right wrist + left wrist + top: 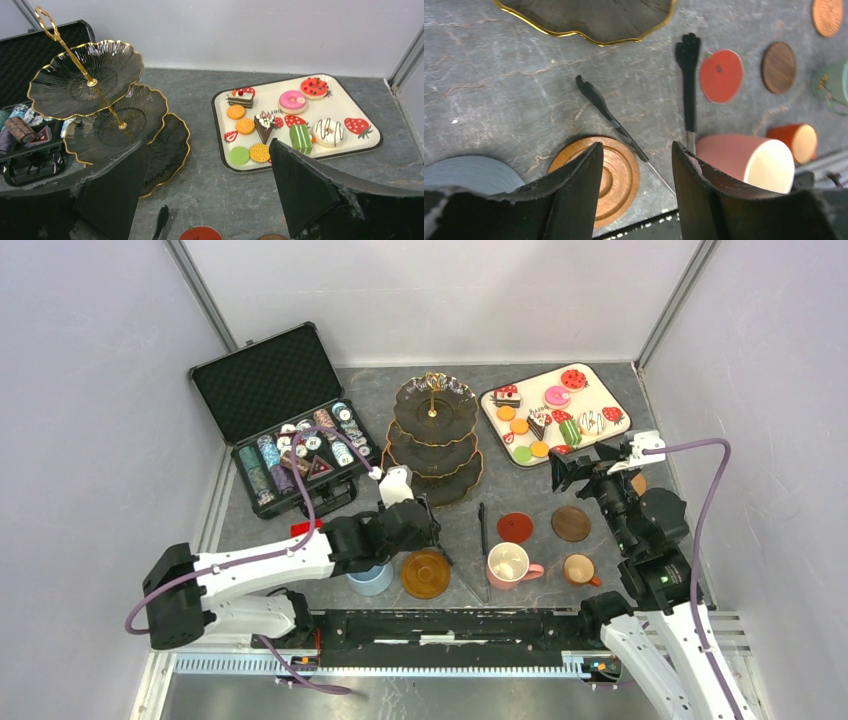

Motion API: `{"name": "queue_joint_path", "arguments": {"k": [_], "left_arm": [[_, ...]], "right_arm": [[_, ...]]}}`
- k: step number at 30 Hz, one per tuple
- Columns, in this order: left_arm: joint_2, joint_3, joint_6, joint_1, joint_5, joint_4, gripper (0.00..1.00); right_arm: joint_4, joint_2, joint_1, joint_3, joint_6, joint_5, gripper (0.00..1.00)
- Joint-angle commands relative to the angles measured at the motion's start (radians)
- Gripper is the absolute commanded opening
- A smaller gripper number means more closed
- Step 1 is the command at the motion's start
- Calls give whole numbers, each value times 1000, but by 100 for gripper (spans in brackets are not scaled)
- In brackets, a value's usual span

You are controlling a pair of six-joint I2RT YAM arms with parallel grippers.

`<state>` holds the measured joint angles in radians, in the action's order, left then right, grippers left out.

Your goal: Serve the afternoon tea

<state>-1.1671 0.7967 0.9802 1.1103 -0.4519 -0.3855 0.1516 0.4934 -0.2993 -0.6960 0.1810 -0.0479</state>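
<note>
The dark gold-rimmed three-tier stand stands at the back centre with its tiers bare. To its right, a cream tray holds toy macarons, cake slices and donuts. My left gripper hangs low over the wooden coaster, jaws apart with nothing between them. The blue mug is to the coaster's left. The pink mug and small brown mug are to its right. My right gripper is open in front of the tray.
A red coaster and a dark brown coaster lie mid-table. Two black-handled utensils lie between stand and mugs. The green mug is near the right arm. The open poker-chip case fills the back left, and a red toy car shows behind the left arm.
</note>
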Motion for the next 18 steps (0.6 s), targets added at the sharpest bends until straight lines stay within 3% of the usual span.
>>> {"name": "queue_joint_path", "arguments": {"k": [1, 8, 18], "left_arm": [[-48, -10, 200, 54, -253, 7, 59], [-247, 133, 332, 80, -248, -196, 64], [-399, 200, 358, 87, -174, -159, 62]], "right_arm": [[-33, -6, -4, 32, 41, 17, 98], [-68, -14, -5, 84, 53, 45, 98], [-38, -42, -5, 84, 44, 44, 98]]}}
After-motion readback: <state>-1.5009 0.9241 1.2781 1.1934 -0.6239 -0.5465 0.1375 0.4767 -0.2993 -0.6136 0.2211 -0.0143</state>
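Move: Under the left hand, some 13 cm down, lies the dark part of the slim black stick, its middle about 2 cm to the right and level fore and aft. The wooden coaster is roughly 7 cm back and 1 cm left of the hand, the blue cup about 8 cm back and 12 cm left. The paw-shaped stick lies some 10 cm right and 1 cm ahead. From the right hand, the slim black stick is about 20 cm left, 6 cm back and 30 cm below. Sinking almost straight down by about 6.5 cm, the left hand closes in on the slim black stick just ahead of the wooden coaster, turning some 15 degrees counter-clockwise while its left side rises and the fingers tip slightly downward. Its fingers stay part-open, touching nothing yet. The empty right hand sinks about 3 cm, wide open, then holds still. ##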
